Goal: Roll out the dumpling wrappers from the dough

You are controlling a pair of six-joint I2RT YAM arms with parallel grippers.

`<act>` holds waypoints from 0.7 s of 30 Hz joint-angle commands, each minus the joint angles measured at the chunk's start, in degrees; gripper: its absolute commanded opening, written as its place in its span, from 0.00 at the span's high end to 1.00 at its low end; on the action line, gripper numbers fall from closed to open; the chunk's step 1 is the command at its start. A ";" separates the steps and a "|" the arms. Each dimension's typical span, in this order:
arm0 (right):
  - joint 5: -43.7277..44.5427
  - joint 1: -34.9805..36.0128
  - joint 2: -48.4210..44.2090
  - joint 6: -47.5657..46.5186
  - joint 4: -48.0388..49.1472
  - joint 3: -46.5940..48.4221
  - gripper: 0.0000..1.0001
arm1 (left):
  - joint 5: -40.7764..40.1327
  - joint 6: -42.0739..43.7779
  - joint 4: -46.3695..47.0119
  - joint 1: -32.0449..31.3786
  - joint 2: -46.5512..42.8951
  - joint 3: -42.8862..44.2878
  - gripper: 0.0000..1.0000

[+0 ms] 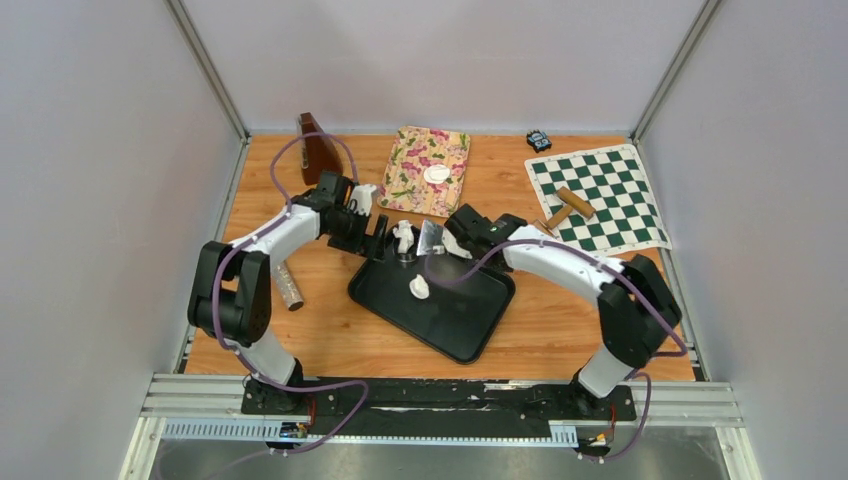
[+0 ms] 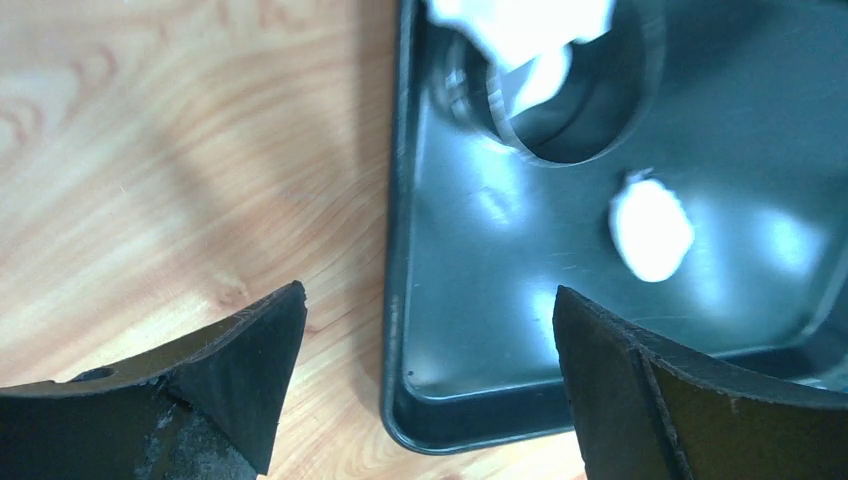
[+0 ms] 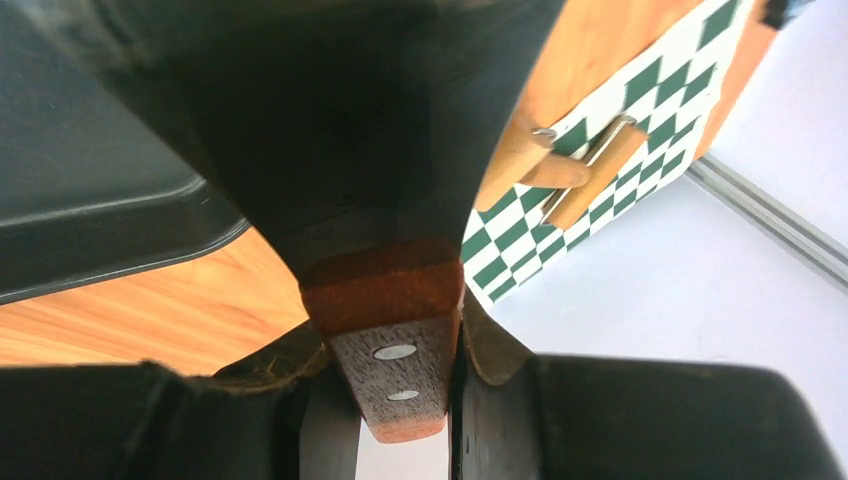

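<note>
One round white dumpling wrapper (image 1: 436, 174) lies on the floral cloth (image 1: 410, 185) at the back. A black tray (image 1: 470, 320) holds a small white dough lump (image 1: 418, 288) (image 2: 650, 228). At the tray's far-left corner, more white dough (image 1: 403, 236) (image 2: 520, 30) hangs at the metal ring cutter (image 2: 590, 110). My left gripper (image 1: 385, 238) (image 2: 430, 300) stands open over that tray corner with nothing between its fingers. My right gripper (image 1: 457, 240) (image 3: 395, 345) is shut on the wooden handle (image 3: 395, 365) of a scraper whose blade (image 1: 432, 237) points at the dough.
A wooden rolling pin (image 1: 565, 208) (image 3: 560, 170) rests on the green checkered mat (image 1: 610, 190) at the right. A brown box (image 1: 315, 145) stands at the back left. A grey cylinder (image 1: 288, 285) lies left of the tray, and a small dark object (image 1: 539, 139) sits at the back.
</note>
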 commanded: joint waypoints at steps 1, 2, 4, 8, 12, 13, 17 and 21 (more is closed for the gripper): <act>-6.71 -0.37 -8.88 -0.37 6.89 0.93 1.00 | 11.02 1.52 0.17 1.15 -7.35 7.34 0.00; -6.66 -0.33 -9.92 -0.54 8.43 0.17 1.00 | 13.13 1.32 0.47 1.87 -8.41 8.18 0.00; -7.16 -0.35 -11.71 -0.95 11.20 -1.18 1.00 | 22.02 -0.83 1.42 3.28 -9.05 10.59 0.00; -9.40 -0.32 -15.54 -2.31 16.34 -4.20 1.00 | 39.59 -10.12 8.04 4.78 -7.73 13.26 0.00; -10.31 -0.32 -16.71 -2.91 17.74 -5.08 1.00 | 44.27 -20.59 18.34 4.37 -5.84 12.39 0.00; -10.36 -0.32 -16.74 -3.09 18.12 -5.24 1.00 | 44.25 -21.53 18.90 3.68 -4.96 12.93 0.00; -10.94 -0.32 -16.92 -3.50 19.87 -5.73 1.00 | 42.88 -19.83 16.54 -0.19 -2.62 14.52 0.00; -11.51 -0.32 -17.16 -3.26 21.44 -5.95 1.00 | 41.32 -17.96 14.58 -3.60 -0.48 14.51 0.06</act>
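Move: The scraper blade, pointing left out of the right hand, lies about 13 cm to the right of the left hand, some 3 cm ahead and 5 cm above it. From the left hand, the ring with its dough scrap stands about 6 cm right and 2 cm ahead, the dough lump 8 cm right and 5 cm back, both some 3 cm lower. From the right hand, the blade is about 8 cm left and 2 cm ahead at its height; the left gripper is roughly 24 cm left, level in reach and 5 cm lower. The left hand, already wide open, leaves the tray's left edge and climbs quickly, about 19 cm at its highest before easing down a little, while swinging some 11 cm right over the ring towards the scraper blade and rolling about 45 degrees until its open fingers point right and somewhat down beside the blade. Meanwhile the right hand keeps its grip on the scraper, lifts it about 5 cm and then eases some 4 cm left to meet the left hand, rolling about 20 degrees so that its left side rises. ##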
